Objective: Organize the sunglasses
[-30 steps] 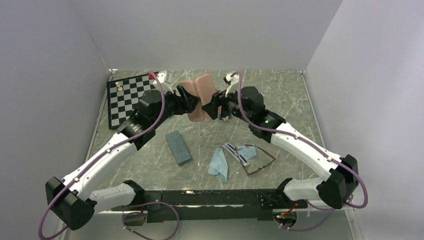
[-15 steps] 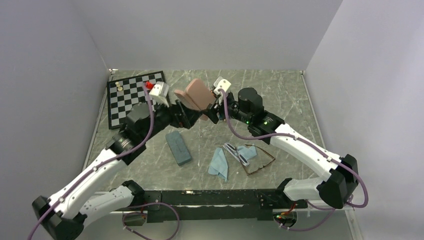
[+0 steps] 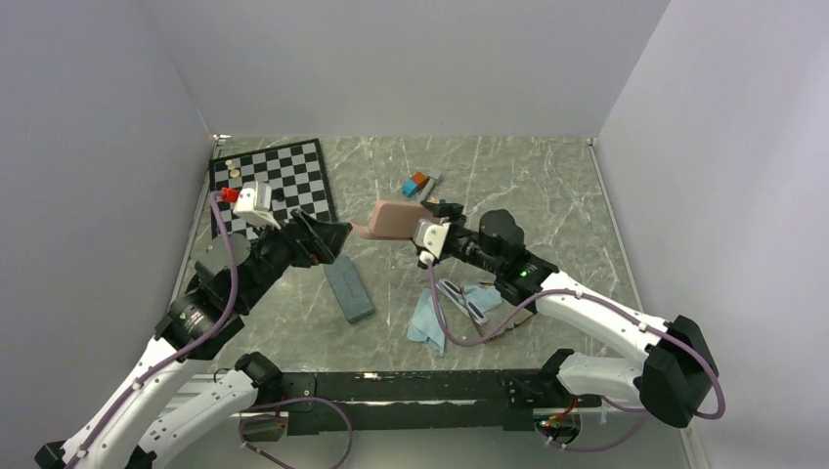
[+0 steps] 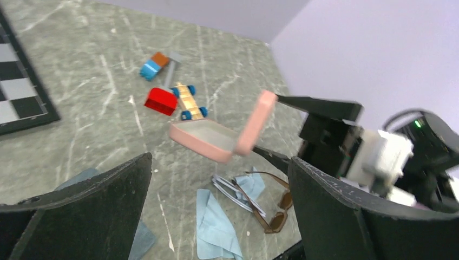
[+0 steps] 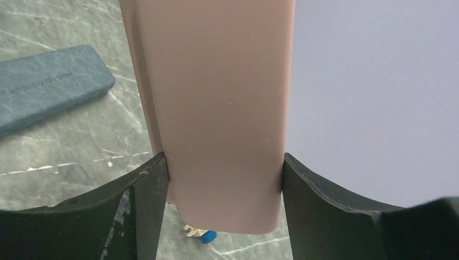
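Note:
Both sunglasses lie on the table near the front. The pale white-grey pair (image 3: 462, 300) (image 4: 236, 197) rests partly on a light blue cloth (image 4: 253, 184). The thin reddish-brown pair (image 4: 279, 219) lies just to its right. My right gripper (image 3: 422, 217) (image 5: 224, 168) is shut on the pink case (image 3: 393, 220) (image 4: 216, 142), which hangs open above the table with its lid up. My left gripper (image 3: 337, 239) (image 4: 222, 162) is open wide and holds nothing. It sits to the left of the pink case, apart from it.
A slate-blue case (image 3: 349, 288) (image 5: 48, 81) lies closed left of centre. A second blue cloth (image 3: 427, 318) (image 4: 215, 227) lies by the sunglasses. A chessboard (image 3: 279, 181) sits at the back left. A toy car (image 4: 187, 101) and coloured blocks (image 3: 418, 183) lie behind the pink case.
My left gripper opened, let go of the pink case and drew back to the left. My right gripper carried the case nearer and lower. The toys behind it now show.

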### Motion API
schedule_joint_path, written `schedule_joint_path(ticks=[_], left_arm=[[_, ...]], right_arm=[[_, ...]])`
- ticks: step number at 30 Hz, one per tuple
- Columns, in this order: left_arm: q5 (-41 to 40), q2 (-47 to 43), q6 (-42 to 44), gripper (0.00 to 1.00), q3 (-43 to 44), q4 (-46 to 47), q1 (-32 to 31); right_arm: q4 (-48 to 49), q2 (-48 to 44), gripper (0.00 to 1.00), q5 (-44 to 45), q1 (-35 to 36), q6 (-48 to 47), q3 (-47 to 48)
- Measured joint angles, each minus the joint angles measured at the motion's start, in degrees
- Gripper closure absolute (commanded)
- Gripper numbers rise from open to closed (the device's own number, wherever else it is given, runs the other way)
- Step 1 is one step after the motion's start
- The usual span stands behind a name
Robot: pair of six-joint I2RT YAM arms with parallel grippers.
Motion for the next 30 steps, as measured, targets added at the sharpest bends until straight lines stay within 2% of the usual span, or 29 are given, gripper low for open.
schedule_joint_path(ticks=[4, 8, 12, 18, 21, 22, 25, 27, 29, 30], left_arm=[[-2.7, 3.8, -2.6, 0.01, 3.9, -4.9, 2.4], [1.1, 9.6, -4.9, 0.01, 5.6, -7.8, 8.3], [12.9, 15.4, -7.2, 0.01, 4.8, -5.4, 15.0], [31.8, 19.5, -12.0, 0.12, -1.3, 3.5, 19.5], [37.7, 20.8, -14.1, 0.27, -3.1, 6.9, 20.3], [39.0, 21.0, -14.6, 0.36, -3.3, 7.6, 20.3], [42.3, 21.3, -15.9, 0.78, -3.4, 9.4, 20.3], [42.9, 21.4, -16.9, 0.99, -3.3, 10.9, 20.5], [43.3, 21.8, -17.5, 1.0, -3.3, 12.0, 20.9], [43.1, 22.0, -17.6, 1.0, -3.4, 12.0, 20.9]], right_arm=[[4.3, -2.3, 1.0, -1.9, 0.0, -4.8, -3.0], [7.3, -4.6, 1.0, -3.7, 0.2, -6.6, -3.4], [10.1, -6.7, 1.0, -5.5, 1.1, -8.0, -4.9], [12.1, -6.4, 1.0, -4.3, 3.8, -11.8, -6.6], [13.5, -5.6, 1.0, -2.8, 5.0, -13.7, -7.3], [14.7, -5.2, 1.0, -2.0, 5.5, -14.5, -7.7], [18.3, -3.8, 1.0, 0.5, 7.0, -17.2, -8.8], [18.8, -2.8, 1.0, 1.4, 7.9, -18.9, -9.1], [18.6, -1.9, 0.81, 2.1, 8.8, -19.9, -9.4], [18.8, -1.6, 0.56, 2.6, 8.9, -19.7, -9.4]])
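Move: The open pink case is already in the right gripper. Its middle is roughly 6 cm ahead of the open left gripper, 12 cm to the right and 7 cm lower. From the right hand, the left gripper lies some 17 cm left, 6 cm back and 7 cm higher. Far below the left hand, by about 31 cm, the slate case is nearly straight underneath, with the red toy about 18 cm ahead and 15 cm right. The left fingers close edge-on over one half of the open pink case and pinch it. They get there by reaching forward about 5 cm, then dropping and swinging right while the wrist tips down some 25 degrees and turns clockwise. Meanwhile the right hand keeps its grip on the other half, lifts it and draws it back about 4 cm, rolls its forward side up, then eases left and down towards the left gripper. ##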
